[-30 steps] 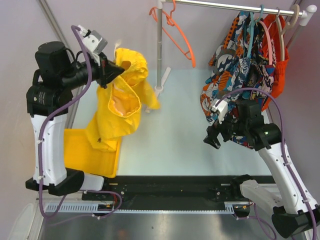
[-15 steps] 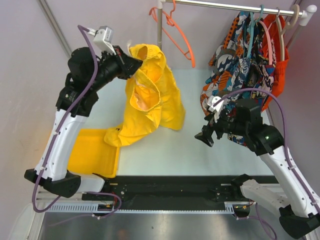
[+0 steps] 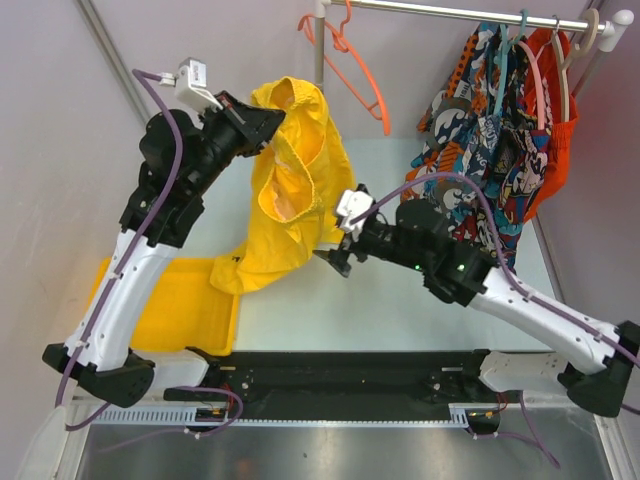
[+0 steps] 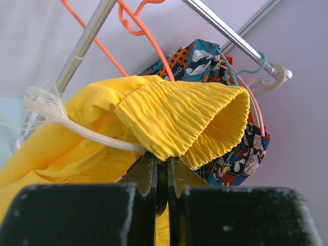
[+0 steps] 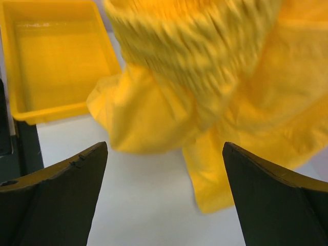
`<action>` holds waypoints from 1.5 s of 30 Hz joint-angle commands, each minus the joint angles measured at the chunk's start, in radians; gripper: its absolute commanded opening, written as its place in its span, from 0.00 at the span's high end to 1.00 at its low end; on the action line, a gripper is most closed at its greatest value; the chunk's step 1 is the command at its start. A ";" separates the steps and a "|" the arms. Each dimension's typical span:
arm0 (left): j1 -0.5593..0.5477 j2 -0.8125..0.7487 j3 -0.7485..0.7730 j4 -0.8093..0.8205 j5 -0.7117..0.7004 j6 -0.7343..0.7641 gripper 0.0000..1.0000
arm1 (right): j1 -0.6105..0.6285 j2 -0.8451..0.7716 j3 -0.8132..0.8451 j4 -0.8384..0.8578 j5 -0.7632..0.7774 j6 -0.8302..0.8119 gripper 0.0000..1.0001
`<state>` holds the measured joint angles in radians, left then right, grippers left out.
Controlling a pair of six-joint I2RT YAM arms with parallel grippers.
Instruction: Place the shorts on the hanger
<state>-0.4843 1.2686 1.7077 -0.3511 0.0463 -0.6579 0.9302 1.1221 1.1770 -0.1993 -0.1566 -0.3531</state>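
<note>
The yellow shorts (image 3: pixel 300 190) hang in the air by their elastic waistband, with my left gripper (image 3: pixel 270 122) shut on that band. In the left wrist view the gathered waistband (image 4: pixel 184 115) sits just above the pinched jaws of my left gripper (image 4: pixel 162 159), and the pale drawstring (image 4: pixel 77 130) trails off left. The orange hanger (image 3: pixel 360 75) hangs from the rail just right of the shorts, bare; it also shows as the hanger (image 4: pixel 148 38) behind the waistband. My right gripper (image 3: pixel 335 258) is open beside the shorts' lower right edge. In its wrist view the shorts (image 5: pixel 205 77) hang just beyond the open right gripper (image 5: pixel 164 154), untouched.
A steel rail (image 3: pixel 470 12) runs across the back right on an upright pole (image 3: pixel 320 90). Cartoon-print shorts (image 3: pixel 480 110) and an orange-red garment (image 3: pixel 560 110) hang from it on other hangers. A yellow tray (image 3: pixel 185 315) lies at the near left, seen too as the tray (image 5: pixel 56 66).
The left arm has carried the shorts to the right, toward the rail. The right arm has swung left from under the hanging clothes to the shorts' lower edge, still open.
</note>
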 commanded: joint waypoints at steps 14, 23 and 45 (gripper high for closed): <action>0.015 -0.101 -0.114 0.058 -0.123 -0.137 0.93 | 0.106 0.159 0.122 0.445 0.533 -0.100 1.00; 0.087 -0.207 -0.292 0.003 -0.059 -0.108 0.74 | -0.108 -0.129 0.121 0.083 0.079 -0.029 1.00; 0.075 -0.463 -0.833 -0.277 0.796 1.304 0.01 | -0.283 -0.275 -0.013 -0.562 -0.179 -0.216 1.00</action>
<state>-0.3813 0.7387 0.9558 -0.6399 0.7010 0.4419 0.6525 0.8700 1.1595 -0.7246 -0.3168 -0.5484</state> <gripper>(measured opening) 0.996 0.012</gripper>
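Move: My left hand still pinches the yellow shorts by their waistband. The loose part of the waistband, which my open right hand goes for, lies about 10 cm back, 3 cm right and 13 cm below my left hand. From my right hand it is roughly 7 cm left, 1 cm ahead and 3 cm higher; the orange hanger is some 28 cm ahead, 1 cm right and 20 cm up, the patterned clothes 20 cm ahead, 26 cm right and 5 cm up. My right hand slides about 7 cm left and shuts on the shorts' loose waistband, eases forward, then carries it some 20 cm right, arching back and up before sinking steeply. While it draws away, my left fingers open and let go; that hand backs off and sinks, over 20 cm down, rolling its left side up. ##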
